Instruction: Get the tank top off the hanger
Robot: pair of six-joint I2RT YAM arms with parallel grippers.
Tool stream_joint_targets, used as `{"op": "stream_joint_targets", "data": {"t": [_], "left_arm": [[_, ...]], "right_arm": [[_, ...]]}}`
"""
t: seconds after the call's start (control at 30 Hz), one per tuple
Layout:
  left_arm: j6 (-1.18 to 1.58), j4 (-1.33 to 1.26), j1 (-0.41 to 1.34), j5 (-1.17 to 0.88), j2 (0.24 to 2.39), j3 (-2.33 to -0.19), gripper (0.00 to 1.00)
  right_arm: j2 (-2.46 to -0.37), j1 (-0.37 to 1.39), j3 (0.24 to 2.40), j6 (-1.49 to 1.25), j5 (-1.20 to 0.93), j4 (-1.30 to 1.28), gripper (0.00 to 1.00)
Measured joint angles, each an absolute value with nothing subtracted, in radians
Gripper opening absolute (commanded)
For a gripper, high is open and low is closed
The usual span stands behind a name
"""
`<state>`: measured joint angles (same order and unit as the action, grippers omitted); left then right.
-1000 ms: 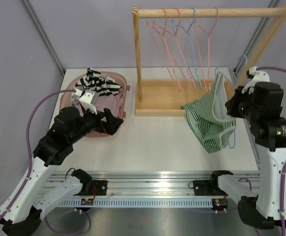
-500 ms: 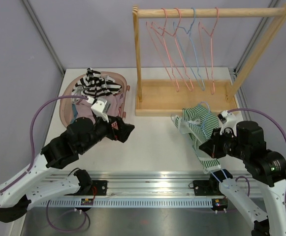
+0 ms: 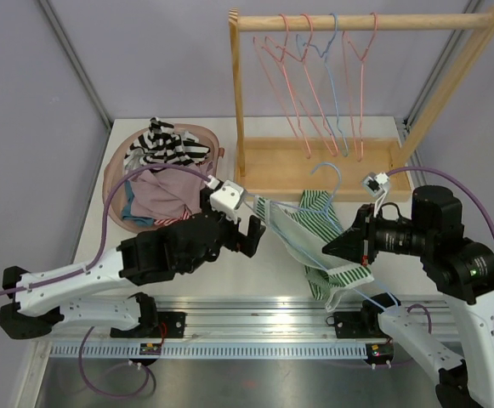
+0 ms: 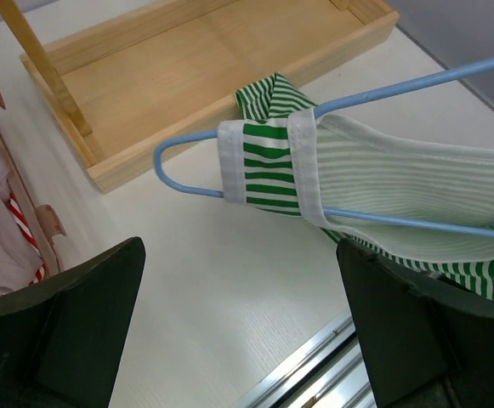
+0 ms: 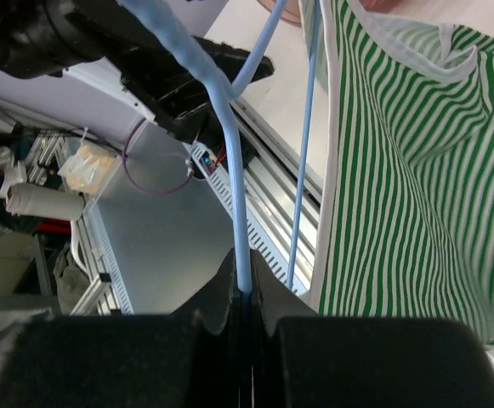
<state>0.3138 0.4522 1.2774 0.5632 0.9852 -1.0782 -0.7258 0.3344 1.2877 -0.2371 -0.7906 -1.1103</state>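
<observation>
A green-and-white striped tank top (image 3: pixel 317 219) hangs on a blue wire hanger (image 3: pixel 326 165) above the table's front centre. My right gripper (image 3: pixel 330 246) is shut on the hanger's wire (image 5: pixel 229 153), and the tank top (image 5: pixel 408 170) drapes under and to the left of its jaws (image 5: pixel 245 285). My left gripper (image 3: pixel 259 228) stands wide open at the hanger's left end. In the left wrist view the hanger's rounded end (image 4: pixel 187 140) carries a strap of the tank top (image 4: pixel 268 166), a little beyond the open gripper (image 4: pixel 238 251), which holds nothing.
The wooden rack (image 3: pixel 315 166) stands at the back with several wire hangers (image 3: pixel 315 85) on its rail. A pink basket (image 3: pixel 115 200) of clothes, with a black-and-white striped garment (image 3: pixel 166 146), sits at the left. A metal rail (image 3: pixel 255 306) runs along the table's near edge.
My right arm has carried the hanger and tank top from the rack's right end down and left to the front centre. My left arm has swung right from the basket to the hanger's end.
</observation>
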Motion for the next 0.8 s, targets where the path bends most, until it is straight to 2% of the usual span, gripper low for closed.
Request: {"op": "stream_joint_targets", "data": {"t": [0.23, 0.3, 0.33, 0.37, 0.4, 0.47, 0.53, 0.57, 0.6, 0.67, 0.8], "left_arm": [[0.282, 0.445, 1.281, 0.632, 1.029, -1.157, 0.99], [0.276, 0.439, 1.281, 0.641, 1.03, -1.157, 0.88], [0.271, 0.437, 1.281, 0.646, 1.03, -1.157, 0.75], [0.266, 0.436, 1.281, 0.653, 1.03, -1.157, 0.75], [0.259, 0.433, 1.281, 0.663, 1.03, -1.157, 0.6], [0.256, 0.425, 1.281, 0.684, 1.03, -1.157, 0.44], [0.255, 0.42, 1.281, 0.702, 1.03, -1.157, 0.36], [0.253, 0.418, 1.281, 0.713, 1.03, -1.157, 0.28], [0.251, 0.416, 1.281, 0.724, 1.03, -1.157, 0.15], [0.244, 0.41, 1.281, 0.749, 1.029, -1.157, 0.0], [0.237, 0.408, 1.279, 0.794, 1.028, -1.156, 0.0]], "right_arm": [[-0.791, 0.335, 1.366, -0.259, -0.871, -1.021, 0.0], [-0.793, 0.335, 1.371, -0.264, -0.885, -1.009, 0.0], [-0.793, 0.335, 1.371, -0.267, -0.886, -1.005, 0.0], [-0.793, 0.335, 1.371, -0.268, -0.887, -1.005, 0.0], [-0.793, 0.335, 1.371, -0.269, -0.891, -1.003, 0.0], [-0.792, 0.335, 1.371, -0.268, -0.892, -0.999, 0.0], [-0.79, 0.335, 1.371, -0.265, -0.892, -1.0, 0.0], [-0.79, 0.335, 1.371, -0.263, -0.892, -1.0, 0.0], [-0.789, 0.335, 1.371, -0.261, -0.892, -1.0, 0.0], [-0.788, 0.335, 1.371, -0.256, -0.892, -1.0, 0.0], [-0.778, 0.335, 1.37, -0.241, -0.891, -1.001, 0.0]]}}
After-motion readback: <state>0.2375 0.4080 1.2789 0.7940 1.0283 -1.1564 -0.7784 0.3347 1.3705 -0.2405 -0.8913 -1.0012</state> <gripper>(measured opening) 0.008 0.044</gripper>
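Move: The near strap of the tank top, looped over the left end of the blue hanger, is about 3 cm ahead of the open left hand, 3 cm to its right and a touch higher. The hanger's left tip lies some 4 cm ahead and 1 cm right. Far below, the clothes basket is roughly 19 cm ahead and 20 cm left, the rack base 23 cm ahead and 22 cm right. From the right hand, the strap is about 8 cm ahead and 12 cm left. The left fingers close from wide open to shut on the lower edge of the strap beside the hanger's left end, pinching it as the hand rises about 4 cm and eases forward some 3 cm, drifting a little left late on and turning about 10 degrees counter-clockwise. The right hand keeps its pinch on the hanger wire, lifts about 4 cm with a slight tilt, then holds still. ##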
